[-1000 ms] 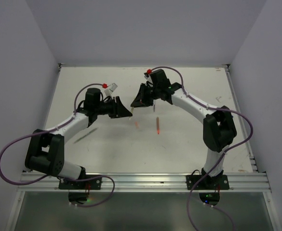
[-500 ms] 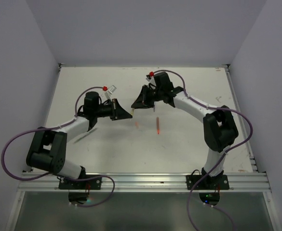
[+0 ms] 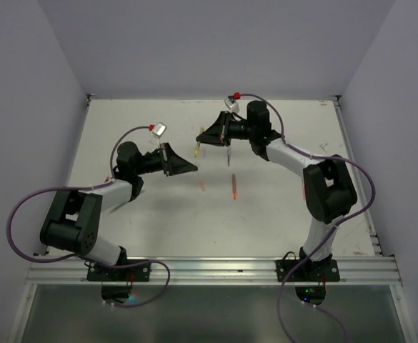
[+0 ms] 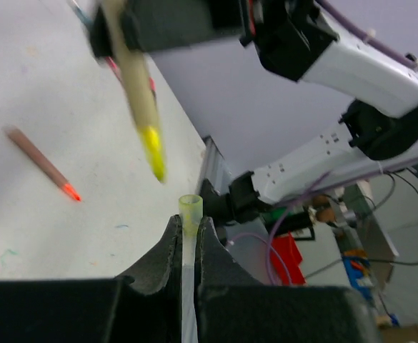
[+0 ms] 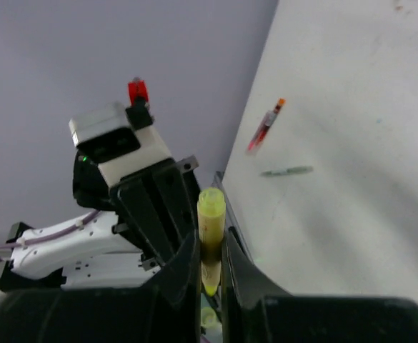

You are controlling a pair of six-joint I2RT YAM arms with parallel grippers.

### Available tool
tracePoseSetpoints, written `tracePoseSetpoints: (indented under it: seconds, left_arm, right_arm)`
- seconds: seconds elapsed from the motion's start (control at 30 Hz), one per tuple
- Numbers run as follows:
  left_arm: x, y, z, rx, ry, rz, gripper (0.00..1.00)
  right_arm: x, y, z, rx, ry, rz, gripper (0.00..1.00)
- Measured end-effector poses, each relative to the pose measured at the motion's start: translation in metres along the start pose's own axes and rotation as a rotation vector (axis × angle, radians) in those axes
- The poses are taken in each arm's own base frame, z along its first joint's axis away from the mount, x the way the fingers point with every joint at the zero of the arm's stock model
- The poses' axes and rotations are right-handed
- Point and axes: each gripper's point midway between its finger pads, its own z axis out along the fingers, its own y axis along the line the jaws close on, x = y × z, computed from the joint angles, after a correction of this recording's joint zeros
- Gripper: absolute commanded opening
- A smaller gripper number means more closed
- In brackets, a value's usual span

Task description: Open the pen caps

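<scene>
My right gripper [image 5: 210, 239] is shut on a yellow pen [image 5: 211, 211], held above the table at the middle back. The pen's bare yellow tip [image 4: 153, 153] points down toward my left gripper [image 4: 189, 221]. That gripper is shut on a small yellow-green pen cap [image 4: 190, 209], which stands free of the pen with a clear gap between them. From above, the left gripper [image 3: 193, 169] sits just below and left of the right gripper [image 3: 203, 137], with the yellow pen [image 3: 198, 148] between them.
On the white table [image 3: 137, 128] lie a red-orange pen [image 3: 234, 188], a faint pink piece [image 3: 203, 184] and a thin dark pen [image 3: 228, 158]. A brownish pen with an orange tip [image 4: 41, 163] lies below the grippers. Walls enclose the table on three sides.
The left gripper has shut on the cap and risen a little. The right gripper has moved back with the yellow pen, so cap and pen are apart.
</scene>
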Motion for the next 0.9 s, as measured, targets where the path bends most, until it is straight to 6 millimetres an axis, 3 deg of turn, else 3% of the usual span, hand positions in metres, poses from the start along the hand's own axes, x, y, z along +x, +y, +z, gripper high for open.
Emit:
tracePoseSetpoints:
  seconds: [0.1, 0.23, 0.43, 0.57, 0.77, 0.9]
  left_arm:
    - [0.024, -0.003, 0.000, 0.026, 0.106, 0.005, 0.00]
    - [0.037, 0.015, 0.000, -0.060, 0.171, 0.001, 0.00]
    - [0.034, 0.061, -0.008, -0.330, 0.140, -0.011, 0.00]
    - [0.044, 0.089, -0.023, -0.496, 0.145, -0.035, 0.00]
    - [0.065, 0.124, -0.029, -0.637, 0.187, -0.079, 0.00]
    - [0.075, 0.141, -0.029, -0.696, 0.208, -0.096, 0.00]
  right_arm:
    - [-0.030, -0.011, -0.004, 0.085, -0.112, -0.026, 0.00]
    - [-0.064, -0.041, -0.021, 0.329, -0.236, -0.073, 0.00]
    - [-0.064, -0.067, -0.063, 0.705, -0.200, -0.072, 0.00]
    - [-0.039, -0.085, -0.095, 0.891, -0.094, -0.078, 0.00]
    - [0.038, -0.145, -0.135, 1.074, 0.104, 0.017, 0.00]
    - [0.054, -0.157, -0.142, 1.097, 0.150, 0.034, 0.00]
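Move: The right hand, gripping the uncapped yellow pen, heads for bare table about 16 cm to its right, 3 cm back and 22 cm below. The brown pen lies 3 cm left of that spot, the white pen 11 cm ahead and 11 cm right of the hand. The left hand, holding the yellow cap, has its bare spot 20 cm below, 3 cm left; the orange cap sits 5 cm ahead and 2 cm right of it, equally low. Rightward and down in an arc, the right hand first swings some 7 cm forward away from the cap, then comes back past its start, carrying the yellow pen 16 cm right and 15 cm down towards the spot beside the brown pen, its fingers tipping down about 60 degrees. The left hand draws back briefly, then sinks 16 cm towards the table by the orange cap, fingers tilting downward; both keep their grips. ##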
